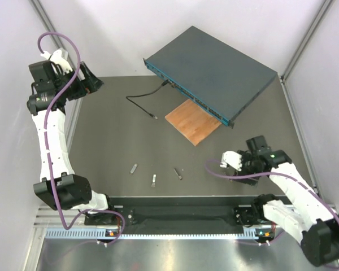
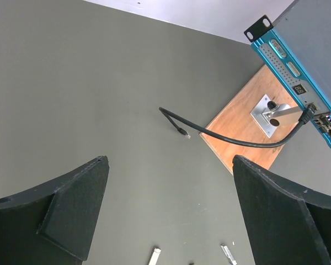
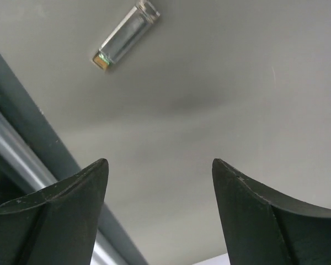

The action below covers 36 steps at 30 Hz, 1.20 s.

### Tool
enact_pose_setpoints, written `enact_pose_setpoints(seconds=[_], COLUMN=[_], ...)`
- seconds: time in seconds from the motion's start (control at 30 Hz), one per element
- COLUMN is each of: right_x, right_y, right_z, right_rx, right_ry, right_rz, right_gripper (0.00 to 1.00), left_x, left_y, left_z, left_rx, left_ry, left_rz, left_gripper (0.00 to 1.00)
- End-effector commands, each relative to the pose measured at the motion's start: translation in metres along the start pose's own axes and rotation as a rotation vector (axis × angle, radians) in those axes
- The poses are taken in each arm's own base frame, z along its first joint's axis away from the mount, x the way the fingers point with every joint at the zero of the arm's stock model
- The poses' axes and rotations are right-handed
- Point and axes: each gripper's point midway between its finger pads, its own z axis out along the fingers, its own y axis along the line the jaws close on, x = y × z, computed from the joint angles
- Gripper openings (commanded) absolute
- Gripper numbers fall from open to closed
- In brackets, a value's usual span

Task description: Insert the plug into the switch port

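The switch (image 1: pixel 214 70) is a flat dark blue-grey box at the back of the table, its teal front face (image 2: pixel 289 69) turned toward the arms. A thin black cable (image 1: pixel 140 101) runs from a socket on that face to a free plug (image 1: pixel 154 117) lying on the mat; the left wrist view also shows this plug (image 2: pixel 183 132). My left gripper (image 1: pixel 93 82) is raised at the far left, well away from the plug, and stands open (image 2: pixel 170 160) and empty. My right gripper (image 1: pixel 229 162) hovers low at the near right, open (image 3: pixel 159 163) with nothing between its fingers.
A thin wooden board (image 1: pixel 193 121) lies in front of the switch with a small metal bracket (image 2: pixel 270 113) on it. Three small metal pieces (image 1: pixel 153 180) lie in a row near the front; one metal piece (image 3: pixel 126 36) shows ahead of the right gripper. The table's front rail (image 3: pixel 22 138) runs close by.
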Motion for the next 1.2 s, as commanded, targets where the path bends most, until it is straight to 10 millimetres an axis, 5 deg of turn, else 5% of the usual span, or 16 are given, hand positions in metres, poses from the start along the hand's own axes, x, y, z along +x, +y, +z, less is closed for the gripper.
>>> enact_pose_setpoints(seconds=[0.0, 0.5, 1.0, 1.17], right_x=[-0.025, -0.072, -0.081, -0.092], right_y=[-0.024, 0.021, 0.034, 0.033], right_z=[0.011, 0.040, 0.064, 0.070], right_rx=[0.088, -0.125, -0.221, -0.209], right_ry=[-0.009, 0.011, 0.080, 0.062], right_rz=[-0.041, -0.089, -0.084, -0.080], right_gripper=[0.73, 0.68, 0.60, 0.50], left_x=[-0.019, -0.014, -0.015, -0.014], left_y=[-0.013, -0.007, -0.002, 0.000], left_z=[-0.008, -0.007, -0.003, -0.001], left_rx=[0.038, 0.014, 0.000, -0.003], left_ry=[-0.079, -0.079, -0.090, -0.089], left_rz=[0.026, 0.040, 0.038, 0.039], left_gripper=[0.99, 0.99, 0.99, 0.99])
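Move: The right hand hangs open just above the table, with the nearest plug about 9 cm to its left, roughly level with it fore and aft, and some 6 cm below. A second plug lies about 15 cm farther left, in nearly the same row. The wooden board's middle is some 17 cm ahead and 20 cm left of the right hand. From the left hand, the nearest plug lies about 24 cm back, 39 cm right and 35 cm below. No firm grip can be seen yet. The right hand sweeps about 9 cm left, quickly at first, then easing, while sinking about 5 cm to bring its fingertips down around the nearest plug. On the way the wrist tips the fingers some 15 degrees back towards the base, nearer to straight down, and they narrow from three-quarters to about half open. ##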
